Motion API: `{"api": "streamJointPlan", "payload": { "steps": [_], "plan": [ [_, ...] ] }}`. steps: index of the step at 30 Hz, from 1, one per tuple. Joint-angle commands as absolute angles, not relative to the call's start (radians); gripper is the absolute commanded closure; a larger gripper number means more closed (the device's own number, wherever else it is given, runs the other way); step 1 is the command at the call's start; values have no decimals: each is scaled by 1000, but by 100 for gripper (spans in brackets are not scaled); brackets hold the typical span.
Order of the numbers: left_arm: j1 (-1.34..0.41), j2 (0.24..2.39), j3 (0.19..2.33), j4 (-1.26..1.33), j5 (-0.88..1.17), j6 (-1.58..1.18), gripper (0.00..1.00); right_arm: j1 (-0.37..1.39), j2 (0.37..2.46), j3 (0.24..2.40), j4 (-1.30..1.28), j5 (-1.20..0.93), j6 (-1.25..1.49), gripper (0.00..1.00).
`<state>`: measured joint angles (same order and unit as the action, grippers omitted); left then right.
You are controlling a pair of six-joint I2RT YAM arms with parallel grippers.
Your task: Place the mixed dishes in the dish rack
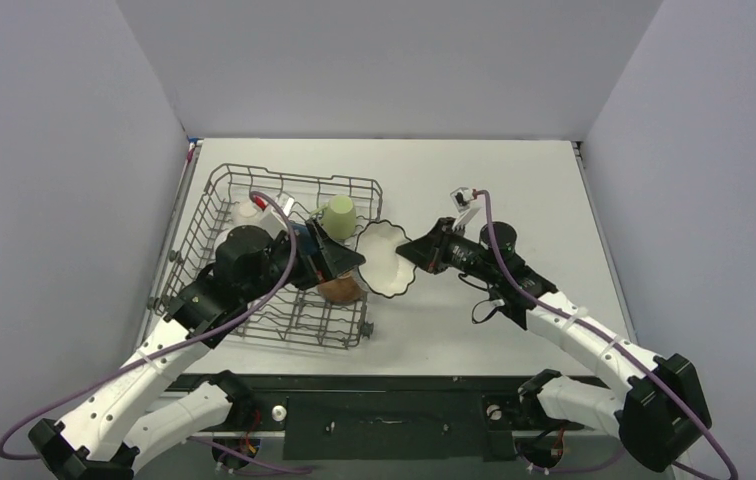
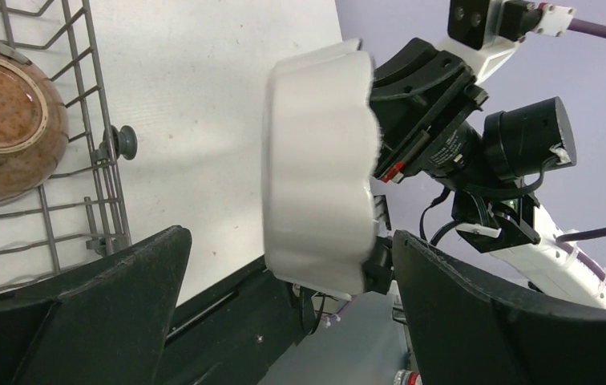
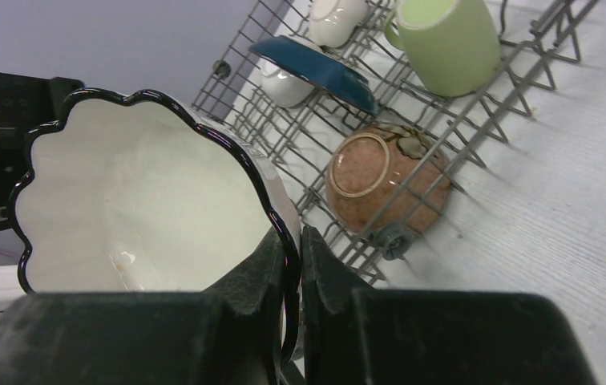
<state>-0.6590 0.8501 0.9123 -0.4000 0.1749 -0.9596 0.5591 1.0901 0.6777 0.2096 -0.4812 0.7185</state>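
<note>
My right gripper point(image 1: 414, 252) point(image 3: 293, 241) is shut on the black-edged rim of the white scalloped bowl point(image 1: 384, 258) point(image 3: 139, 200) and holds it with its opening up just right of the dish rack point(image 1: 216, 188) point(image 3: 476, 112). My left gripper point(image 1: 346, 260) point(image 2: 290, 241) reaches out over the rack's right side and stands open, its fingers point(image 2: 123, 297) wide apart on either side of the bowl point(image 2: 320, 160) without touching it. In the rack sit the light green mug point(image 1: 339, 213) point(image 3: 444, 44), the dark blue dish point(image 3: 316, 68), a white bowl point(image 1: 247, 210) and the brown bowl point(image 1: 339, 290) point(image 2: 3, 128) point(image 3: 384, 180).
The rack's wire wall and small wheel point(image 2: 123, 140) stand close to the left of the held bowl. White table point(image 1: 514, 190) stretches to the right and behind. A black rail point(image 1: 384, 405) runs along the near edge between the arm bases.
</note>
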Motion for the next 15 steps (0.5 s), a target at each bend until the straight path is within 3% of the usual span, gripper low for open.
{"api": "streamJointPlan", "payload": {
  "steps": [1,9,15],
  "plan": [
    [-653,839,889,-297,222,-981,5,586,1081,724,477,-525,820,100],
    [-653,835,872,-256,263,-1001,14,615,1117,736,498,-510,826,100],
    [-652,829,887,-278,266,-966,31,632,1138,755,485,-495,809,100]
  ]
}}
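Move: For the left hand, open and empty, the middle of the white scalloped bowl lies about 7 cm right, 3 cm ahead and 5 cm lower. Under that hand in the rack, the brown bowl is some 4 cm ahead, 2 cm left and 20 cm down; the green mug stands about 20 cm ahead, 2 cm left and 19 cm down. The right hand already holds the white bowl's rim; the left gripper is roughly 10 cm to its left, 3 cm back and 4 cm higher. The right hand, still pinching the white bowl by its rim with shut fingers, carries it about 2.5 cm left towards the waiting left gripper, edging about 1 cm back and rising about 1.5 cm before it settles slightly. The left hand eases about 1 cm right and a little back to meet the bowl, turns roughly 5 degrees and begins closing from wide open to about three quarters, its fingers coming close to the bowl's outside, though contact can't be made out. ##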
